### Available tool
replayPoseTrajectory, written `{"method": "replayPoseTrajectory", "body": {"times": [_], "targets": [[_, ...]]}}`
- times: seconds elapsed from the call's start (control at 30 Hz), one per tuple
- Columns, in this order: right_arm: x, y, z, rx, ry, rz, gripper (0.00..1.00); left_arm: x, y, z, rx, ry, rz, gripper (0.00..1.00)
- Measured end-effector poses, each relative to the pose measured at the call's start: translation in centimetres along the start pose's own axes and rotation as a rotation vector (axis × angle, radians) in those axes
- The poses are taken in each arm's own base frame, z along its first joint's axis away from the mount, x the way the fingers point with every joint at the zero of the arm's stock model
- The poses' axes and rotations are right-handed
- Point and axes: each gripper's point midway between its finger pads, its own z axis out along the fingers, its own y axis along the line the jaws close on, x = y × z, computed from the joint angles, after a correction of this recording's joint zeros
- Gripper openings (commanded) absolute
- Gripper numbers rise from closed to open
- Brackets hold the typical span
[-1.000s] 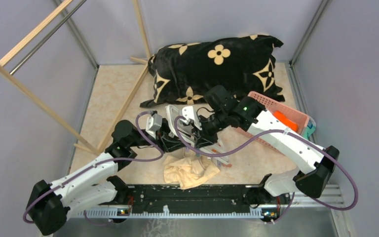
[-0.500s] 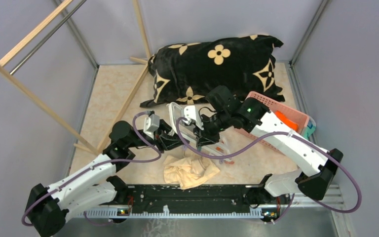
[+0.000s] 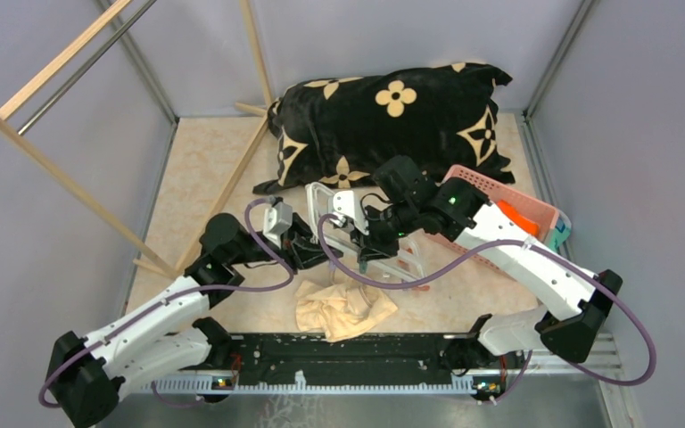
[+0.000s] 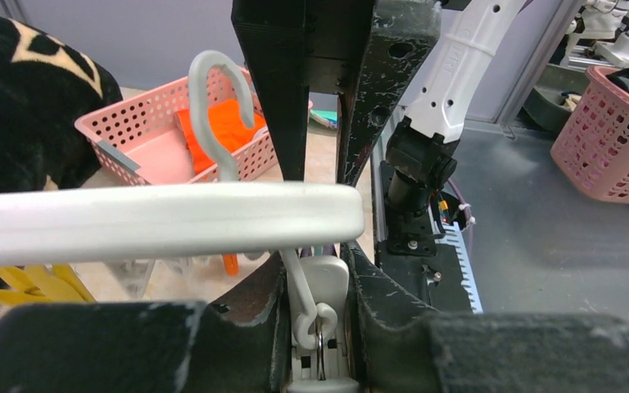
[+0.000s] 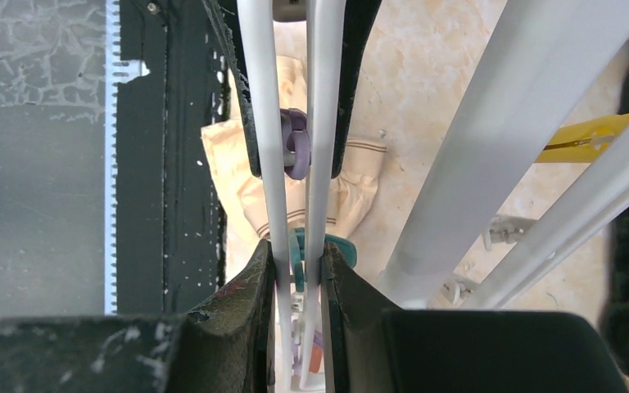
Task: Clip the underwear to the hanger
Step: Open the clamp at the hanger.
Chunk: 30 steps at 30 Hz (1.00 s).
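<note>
The hanger (image 3: 370, 234), a white frame with small clips, is held tilted above the floor between both arms. My right gripper (image 3: 376, 242) is shut on two thin white bars of the hanger (image 5: 295, 164), with a teal clip (image 5: 299, 255) and a purple clip (image 5: 295, 144) between them. My left gripper (image 3: 317, 254) is shut on a white clip (image 4: 324, 304) that hangs under the frame's thick bar (image 4: 156, 221). The hook (image 4: 221, 106) stands up behind it. The cream underwear (image 3: 343, 308) lies crumpled on the floor below the hanger, also seen as underwear (image 5: 233, 176) under the right jaws.
A black pillow with cream flowers (image 3: 392, 116) lies at the back. A pink basket (image 3: 535, 214) with an orange cloth (image 3: 513, 217) sits at the right. A wooden rack (image 3: 62, 178) leans at the left. A yellow clip (image 5: 581, 139) hangs off the frame.
My left gripper has closed onto the white clip. The hanger and my right arm have shifted slightly. The underwear has not moved.
</note>
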Motion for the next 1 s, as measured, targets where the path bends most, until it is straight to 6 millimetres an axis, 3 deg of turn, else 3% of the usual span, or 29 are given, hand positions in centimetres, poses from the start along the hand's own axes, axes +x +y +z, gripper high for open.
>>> {"method": "replayPoseTrajectory", "body": {"times": [0.17, 0.3, 0.47, 0.6, 0.77, 1.0], "targets": [[0.9, -0.2, 0.4, -0.001, 0.045, 0.011, 0.09, 1.0, 0.4, 0.1, -0.01, 0.034, -0.031, 0.0], [2.1, -0.8, 2.1, -0.033, 0.106, 0.043, 0.18, 2.8, 1.4, -0.1, -0.073, 0.089, -0.096, 0.0], [3.3, -1.5, 3.6, -0.047, 0.162, 0.071, 0.42, 4.9, 2.8, -0.6, -0.176, 0.133, -0.187, 0.0], [2.0, -2.6, 4.0, -0.014, 0.111, 0.044, 0.59, 6.0, 3.4, -0.9, -0.227, 0.141, -0.24, 0.0], [0.0, -4.3, 3.5, 0.094, 0.017, 0.018, 0.62, 6.7, 4.2, -1.2, -0.284, 0.136, -0.272, 0.0], [-0.3, -4.5, -0.3, 0.328, -0.143, 0.089, 0.6, 7.3, 5.3, -1.6, -0.359, 0.103, -0.3, 0.0]]}}
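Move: Between the left hand's pads is the hanger's purple clip. Seen from that hand, the teal clip is about 6 cm right and 1 cm back, the yellow clip roughly 9 cm ahead, level sideways and 4 cm lower, and the underwear some 6 cm back, 2 cm right and 22 cm below. The right fingers grip the hanger's rail; from them the underwear lies about 5 cm back, 4 cm left and 20 cm down. Lowering the hanger together, both hands sink; the left keeps its pinch on the purple clip, going down about 8 cm and 4.5 cm forward while its front side rolls down some 20 degrees. The right sinks about 5 cm, then opens wide, lets go of the rail and backs off upward about 5 cm while moving forward, turning clockwise. ##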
